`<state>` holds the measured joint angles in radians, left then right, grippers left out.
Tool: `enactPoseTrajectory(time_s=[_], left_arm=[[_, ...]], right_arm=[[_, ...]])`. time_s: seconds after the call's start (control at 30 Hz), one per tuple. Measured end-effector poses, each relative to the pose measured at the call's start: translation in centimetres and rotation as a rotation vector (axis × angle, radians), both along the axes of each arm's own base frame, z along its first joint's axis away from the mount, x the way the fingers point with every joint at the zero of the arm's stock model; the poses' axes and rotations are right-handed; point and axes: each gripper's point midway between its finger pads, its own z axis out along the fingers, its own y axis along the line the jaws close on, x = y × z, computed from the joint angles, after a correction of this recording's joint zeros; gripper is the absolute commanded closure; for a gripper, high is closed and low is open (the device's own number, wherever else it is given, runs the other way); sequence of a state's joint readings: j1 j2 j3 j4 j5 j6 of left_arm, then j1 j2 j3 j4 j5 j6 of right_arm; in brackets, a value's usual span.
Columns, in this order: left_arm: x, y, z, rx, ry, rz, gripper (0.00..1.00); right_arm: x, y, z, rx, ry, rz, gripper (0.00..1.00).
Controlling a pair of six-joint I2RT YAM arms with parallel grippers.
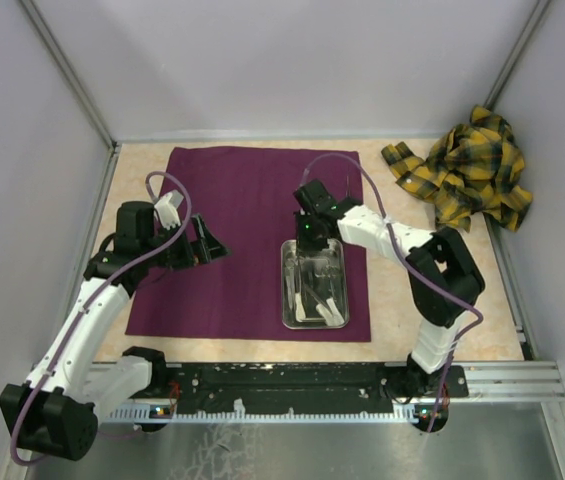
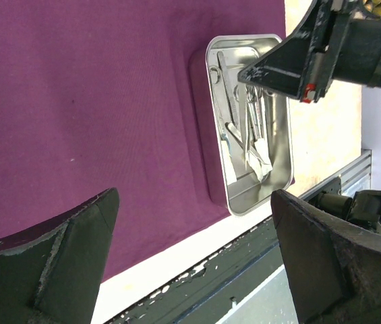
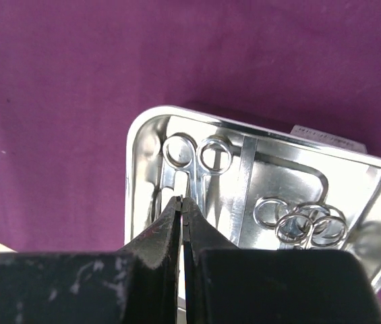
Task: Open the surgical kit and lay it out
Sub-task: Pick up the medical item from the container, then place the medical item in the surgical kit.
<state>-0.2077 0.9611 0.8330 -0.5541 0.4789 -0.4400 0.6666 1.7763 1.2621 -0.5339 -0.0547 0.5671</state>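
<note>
The surgical kit's dark purple cloth wrap (image 1: 242, 220) lies spread flat on the table. On its right part sits the shiny steel tray (image 1: 284, 285), holding thin metal scissors (image 3: 180, 150), other ring-handled instruments (image 3: 298, 223) and small white pieces (image 2: 257, 155). My right gripper (image 3: 182, 200) is shut, its tips low over the tray's far end, right at the scissors' shanks just below the finger rings; the thin shanks are pinched between the jaws. My left gripper (image 1: 207, 248) hovers wide open and empty over the cloth's left part, well apart from the tray (image 2: 208, 50).
A crumpled yellow and black plaid cloth (image 1: 472, 170) lies at the back right corner. White walls close the table in on three sides. A metal rail (image 1: 362, 380) with the arm bases runs along the near edge.
</note>
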Motion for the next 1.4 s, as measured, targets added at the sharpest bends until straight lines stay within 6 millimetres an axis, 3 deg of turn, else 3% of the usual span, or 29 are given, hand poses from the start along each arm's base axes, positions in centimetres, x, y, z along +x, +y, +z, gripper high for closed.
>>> enactPoseTrajectory(time_s=[0.13, 0.3, 0.5, 0.6, 0.7, 0.87, 1.1, 1.4], left_arm=[[0.0, 0.0, 0.0, 0.000, 0.000, 0.000, 0.00], [0.0, 0.0, 0.0, 0.000, 0.000, 0.000, 0.00], [0.0, 0.0, 0.0, 0.000, 0.000, 0.000, 0.00], [0.0, 0.0, 0.0, 0.001, 0.000, 0.000, 0.00], [0.0, 0.1, -0.1, 0.004, 0.000, 0.002, 0.00], [0.1, 0.2, -0.1, 0.013, -0.004, 0.001, 0.00], [0.3, 0.3, -0.8, 0.030, 0.011, 0.004, 0.00], [0.9, 0.7, -2.0, 0.062, 0.042, 0.022, 0.00]], right_arm=[[1.7, -0.7, 1.9, 0.003, -0.036, -0.016, 1.00], [5.3, -2.9, 4.6, 0.015, -0.091, -0.078, 1.00], [11.5, -5.3, 9.7, 0.035, -0.210, -0.159, 1.00], [14.9, -5.9, 11.0, 0.036, -0.255, -0.183, 1.00], [17.6, -6.5, 10.7, 0.021, -0.267, -0.199, 1.00], [21.4, -7.7, 8.1, -0.032, -0.245, -0.220, 1.00], [24.3, -9.3, 4.9, -0.081, -0.221, -0.233, 1.00], [26.7, -9.8, 3.2, -0.097, -0.244, -0.223, 1.00]])
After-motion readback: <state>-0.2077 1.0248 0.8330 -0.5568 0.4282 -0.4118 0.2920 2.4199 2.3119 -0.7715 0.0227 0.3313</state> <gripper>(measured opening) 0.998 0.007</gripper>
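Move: The right hand already holds a pair of tweezers over the container's far end; the bare cloth they go to lies about 19 cm ahead, 9 cm to its right and 6 cm below. The laid tweezers are level with that spot, 6 cm farther right; the container's middle is roughly 12 cm back and 4 cm right of the hand. From the left hand the spot is some 15 cm ahead, 33 cm right, 18 cm down. From the container, the right hand arcs its gripped tweezers up, some 27 cm forward and rightward, then down. ##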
